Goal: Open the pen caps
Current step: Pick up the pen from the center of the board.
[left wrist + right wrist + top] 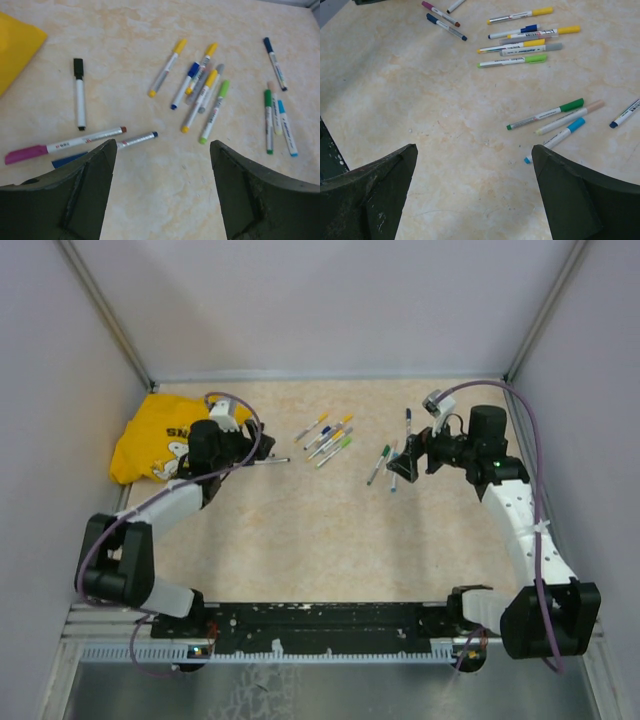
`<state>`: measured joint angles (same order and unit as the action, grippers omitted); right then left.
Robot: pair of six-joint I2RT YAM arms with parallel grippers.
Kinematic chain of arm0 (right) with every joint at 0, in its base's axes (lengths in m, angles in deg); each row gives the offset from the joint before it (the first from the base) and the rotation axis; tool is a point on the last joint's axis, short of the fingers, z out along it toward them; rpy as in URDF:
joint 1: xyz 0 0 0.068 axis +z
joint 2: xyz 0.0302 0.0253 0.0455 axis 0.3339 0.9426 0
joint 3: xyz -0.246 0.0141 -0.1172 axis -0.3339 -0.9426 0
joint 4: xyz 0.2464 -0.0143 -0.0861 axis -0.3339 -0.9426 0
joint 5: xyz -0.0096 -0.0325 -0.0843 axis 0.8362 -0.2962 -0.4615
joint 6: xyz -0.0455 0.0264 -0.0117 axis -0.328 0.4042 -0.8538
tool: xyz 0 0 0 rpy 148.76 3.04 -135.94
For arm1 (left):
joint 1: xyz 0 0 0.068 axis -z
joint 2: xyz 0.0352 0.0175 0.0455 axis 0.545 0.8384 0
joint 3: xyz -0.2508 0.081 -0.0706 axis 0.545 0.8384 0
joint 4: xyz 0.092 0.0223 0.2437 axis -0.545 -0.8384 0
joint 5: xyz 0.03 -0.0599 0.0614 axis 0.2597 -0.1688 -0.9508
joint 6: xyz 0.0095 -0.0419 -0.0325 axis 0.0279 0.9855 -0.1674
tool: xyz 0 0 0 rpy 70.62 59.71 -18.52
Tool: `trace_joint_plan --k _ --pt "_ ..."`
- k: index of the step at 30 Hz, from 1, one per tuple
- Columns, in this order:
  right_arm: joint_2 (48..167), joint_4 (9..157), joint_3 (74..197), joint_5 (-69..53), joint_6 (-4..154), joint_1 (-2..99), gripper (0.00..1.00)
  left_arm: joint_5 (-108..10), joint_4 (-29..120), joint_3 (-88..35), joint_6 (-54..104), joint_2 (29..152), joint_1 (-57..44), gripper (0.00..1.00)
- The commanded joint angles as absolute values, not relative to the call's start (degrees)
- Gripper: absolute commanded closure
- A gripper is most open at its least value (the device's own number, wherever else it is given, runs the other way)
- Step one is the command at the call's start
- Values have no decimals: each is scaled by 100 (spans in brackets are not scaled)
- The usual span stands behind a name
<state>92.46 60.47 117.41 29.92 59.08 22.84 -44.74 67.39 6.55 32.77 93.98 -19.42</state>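
Note:
Capped pens lie scattered on the beige table. A middle cluster (328, 437) shows yellow caps (180, 45), a blue cap (193, 68) and a green cap (223, 88). My left gripper (163, 150) hangs open above bare table. Just beyond its left finger lie a magenta-capped pen (22, 154) and a blue-capped pen (70, 160), with a black-capped pen (78, 67) farther off. My right gripper (474, 150) is open over bare table. The light-blue-capped pen (564, 133) runs under its right finger, beside a green-capped (571, 104) and a peach-capped pen (594, 106).
A yellow shirt (150, 445) lies crumpled at the table's far left, behind the left arm. A dark-blue-capped pen (408, 425) lies alone near the right wrist. Walls with metal posts close in the table at the back and both sides.

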Motion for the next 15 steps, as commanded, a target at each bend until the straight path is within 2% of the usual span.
trace_joint_plan --k 1,3,7,12,15 --pt "9136 6182 11742 2755 5582 2343 2 -5213 5356 -766 2454 10432 -1984 26" --pt "9168 6161 11747 2635 5549 2346 2 -5410 4845 -1351 2197 10884 -1984 37" --pt "9220 6103 11765 2540 5480 2383 2 -5582 3954 -2534 1802 11739 -1984 48" --pt "9211 6089 11769 2419 5432 2402 2 -5658 3186 -3588 1492 12682 -1993 58" --pt "9203 6072 11768 2415 5427 2402 2 -5548 2978 -3927 1380 13024 -2010 58"
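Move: About 15 cm ahead of the left hand, 3 cm to its left and some 15 cm below lies the black-capped pen, running away from the robot. The purple pen lies about 8 cm ahead and 5 cm left, the blue pen 7 cm ahead and 1 cm left. The nearest yellow-capped pen is about 17 cm ahead and 10 cm right. From the right hand the black-capped pen is roughly 24 cm ahead, 32 cm left and 23 cm below. Reaching forward about 12 cm towards the black-capped pen, the left hand carries its fingers out past the purple and blue pens, sinking some 5 cm, mostly late, as the forward travel slows. The wrist tips further downward and rolls its left side up, some 25 degrees in all, while the fingers close from nearly wide to under half open, still above the pen and touching nothing. ##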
